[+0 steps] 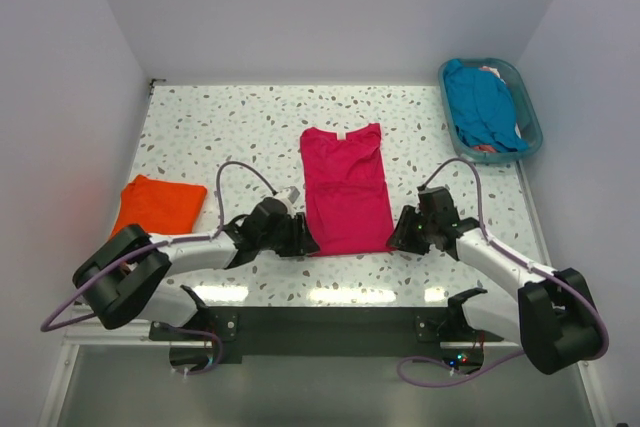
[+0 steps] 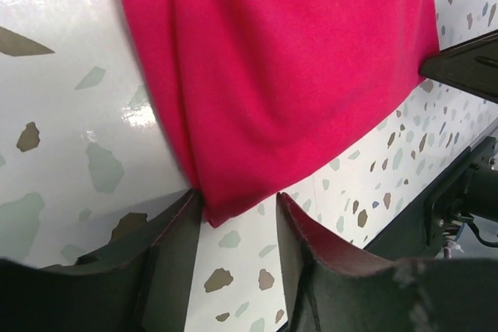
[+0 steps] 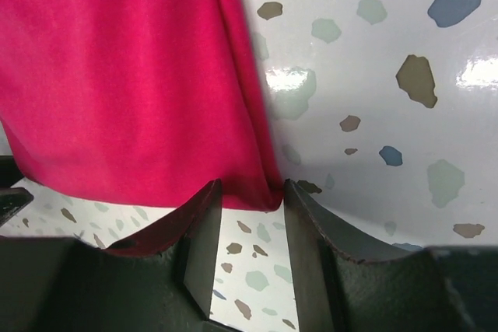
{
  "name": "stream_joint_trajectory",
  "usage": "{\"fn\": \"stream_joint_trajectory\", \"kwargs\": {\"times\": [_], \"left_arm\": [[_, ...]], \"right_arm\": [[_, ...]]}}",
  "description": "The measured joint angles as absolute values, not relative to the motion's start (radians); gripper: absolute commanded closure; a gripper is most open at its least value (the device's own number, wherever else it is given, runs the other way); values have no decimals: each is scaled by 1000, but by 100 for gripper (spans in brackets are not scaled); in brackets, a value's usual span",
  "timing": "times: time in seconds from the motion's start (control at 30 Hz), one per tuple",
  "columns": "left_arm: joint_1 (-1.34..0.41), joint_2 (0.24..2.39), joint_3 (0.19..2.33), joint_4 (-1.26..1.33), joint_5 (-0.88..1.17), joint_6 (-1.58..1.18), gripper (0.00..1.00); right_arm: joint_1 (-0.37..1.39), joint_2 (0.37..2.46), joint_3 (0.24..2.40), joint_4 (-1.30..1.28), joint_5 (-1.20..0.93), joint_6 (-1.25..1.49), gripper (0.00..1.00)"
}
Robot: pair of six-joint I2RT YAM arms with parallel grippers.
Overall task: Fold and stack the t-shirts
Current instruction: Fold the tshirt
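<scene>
A hot pink t-shirt point(image 1: 345, 192) lies flat mid-table, its sleeves folded in, neck at the far end. My left gripper point(image 1: 305, 240) sits at its near left corner and my right gripper point(image 1: 402, 232) at its near right corner. In the left wrist view the pink t-shirt point(image 2: 296, 75) ends in a corner between the tips of my open left gripper point(image 2: 240, 209). In the right wrist view the pink t-shirt point(image 3: 117, 75) has its corner just inside my open right gripper point(image 3: 250, 196). An orange t-shirt point(image 1: 158, 205) lies folded at the left. A teal blue t-shirt point(image 1: 482, 105) fills the basket, with a salmon-red scrap point(image 1: 484, 148) under it.
The teal plastic basket point(image 1: 531, 117) stands at the far right corner. The speckled table point(image 1: 230, 127) ends in a dark front edge just behind both grippers. White walls close in the left, right and far sides.
</scene>
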State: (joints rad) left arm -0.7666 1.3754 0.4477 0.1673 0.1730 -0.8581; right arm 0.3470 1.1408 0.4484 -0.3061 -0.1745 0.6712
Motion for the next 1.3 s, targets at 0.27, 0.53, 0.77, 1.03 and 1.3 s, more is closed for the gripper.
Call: {"fn": "stream_joint_trajectory", "kwargs": {"times": [0.27, 0.53, 0.77, 1.03, 1.3], "left_arm": [[-796, 1438, 453, 216, 145, -884, 100], [-828, 1318, 455, 86, 113, -884, 100], [-898, 1077, 439, -75, 102, -917, 100], [-910, 1017, 525, -263, 62, -922, 100], [-751, 1095, 767, -294, 71, -832, 100]], "right_arm": [[356, 1144, 428, -289, -176, 693, 100], [427, 957, 422, -376, -178, 696, 100], [529, 606, 363, -557, -178, 720, 100], [536, 585, 469, -714, -139, 712, 100], [536, 830, 743, -713, -34, 684, 100]]}}
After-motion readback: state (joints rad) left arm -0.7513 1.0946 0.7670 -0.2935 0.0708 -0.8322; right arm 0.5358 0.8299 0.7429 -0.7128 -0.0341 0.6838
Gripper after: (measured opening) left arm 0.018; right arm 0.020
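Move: The left hand's open fingers straddle the pink t-shirt's near left corner, the right hand's its near right corner; each corner is within 1 cm level and about 1 cm below. The pink collar lies some 25 cm ahead of the left hand and 6 cm to its right. The orange t-shirt is about 7 cm ahead of the left hand and 33 cm to its left. The blue t-shirt is roughly 32 cm ahead of the right hand and 20 cm to its right. Both hands pinch their corners, draw back 5–7 cm while lifting, then swing forward, rising about 13 cm overall. ##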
